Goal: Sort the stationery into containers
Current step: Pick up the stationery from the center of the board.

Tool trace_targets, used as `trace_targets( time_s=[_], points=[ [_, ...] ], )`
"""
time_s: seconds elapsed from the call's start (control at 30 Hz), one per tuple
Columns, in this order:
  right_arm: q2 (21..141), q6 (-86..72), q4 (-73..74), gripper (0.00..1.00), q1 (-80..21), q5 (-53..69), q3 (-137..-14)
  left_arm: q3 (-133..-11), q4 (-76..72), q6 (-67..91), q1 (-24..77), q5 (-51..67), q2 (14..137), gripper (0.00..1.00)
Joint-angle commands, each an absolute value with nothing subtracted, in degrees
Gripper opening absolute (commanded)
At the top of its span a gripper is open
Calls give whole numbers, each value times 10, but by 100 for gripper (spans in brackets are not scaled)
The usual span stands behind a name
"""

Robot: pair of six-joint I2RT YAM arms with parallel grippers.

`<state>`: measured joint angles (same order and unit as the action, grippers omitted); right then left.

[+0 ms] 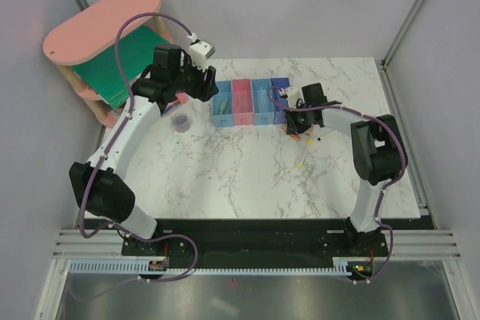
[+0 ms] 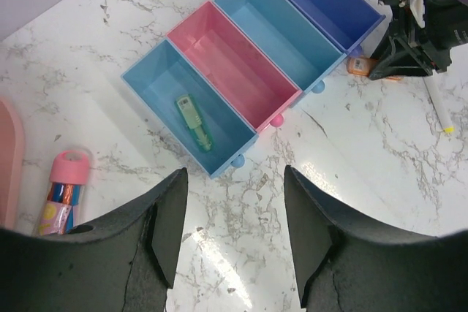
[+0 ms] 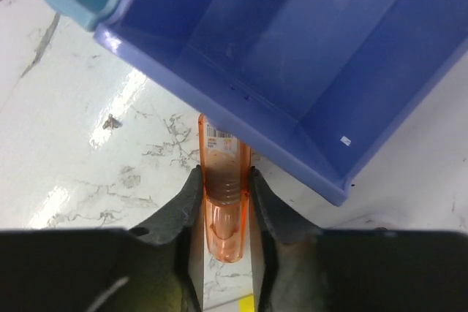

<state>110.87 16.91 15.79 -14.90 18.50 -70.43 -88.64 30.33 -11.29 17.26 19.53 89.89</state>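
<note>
The joined bins stand at the back middle: light blue [image 1: 223,104], pink [image 1: 242,101], light blue [image 1: 262,101], dark blue [image 1: 280,95]. A mint-green capsule [image 2: 194,122] lies in the leftmost light blue bin [image 2: 157,82]. My left gripper [image 1: 208,86] is open and empty [image 2: 234,210] above the table in front of that bin. My right gripper [image 1: 292,118] is shut on an orange stick [image 3: 223,202] lying on the table, its far end at the front wall of the dark blue bin [image 3: 307,56]. A pink-capped stubby cylinder [image 2: 63,189] lies left of the bins.
A small purplish round item [image 1: 180,120] lies left of the bins. A thin pen with a yellow tip [image 2: 439,104] lies right of the bins. The pink oval-topped shelf [image 1: 101,24] with a green book [image 1: 131,65] stands at the back left.
</note>
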Motion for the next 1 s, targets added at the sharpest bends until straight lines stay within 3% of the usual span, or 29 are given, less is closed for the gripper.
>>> trace_targets(
  time_s=[0.0,0.1,0.5,0.97],
  points=[
    [1119,175,153,17,-158,160,-681,-879,344,-157,161,186,845,63],
    [1107,181,154,0,-167,146,-660,-872,357,-168,159,180,826,63],
    [945,170,232,0,-244,164,-657,-752,368,-225,149,127,756,64],
    [934,108,234,0,-271,193,-786,-658,380,-276,146,79,693,64]
  ],
)
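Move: Right between the right hand's fingers, about 1 cm below the hand point, lies the orange stationery piece. From this hand, the dark blue compartment's middle is some 9 cm ahead and 4 cm left, about 1 cm higher. The pink eraser is level with it and about 4 cm to the right; the yellow-tipped pen is 7 cm back and 4 cm right. From the left hand, the orange piece is straight to the right, roughly 25 cm, and 26 cm below. Closing its fingers almost shut, the right hand pinches the orange piece while staying put, then lifts slightly and draws back and left, clear of the dark blue compartment's front. It goes on rising, some 12 cm in all, ending about 7 cm left and turned roughly 10 degrees counter-clockwise. The left hand, empty and open, backs off left from the compartments, ending about 5 cm lower. ##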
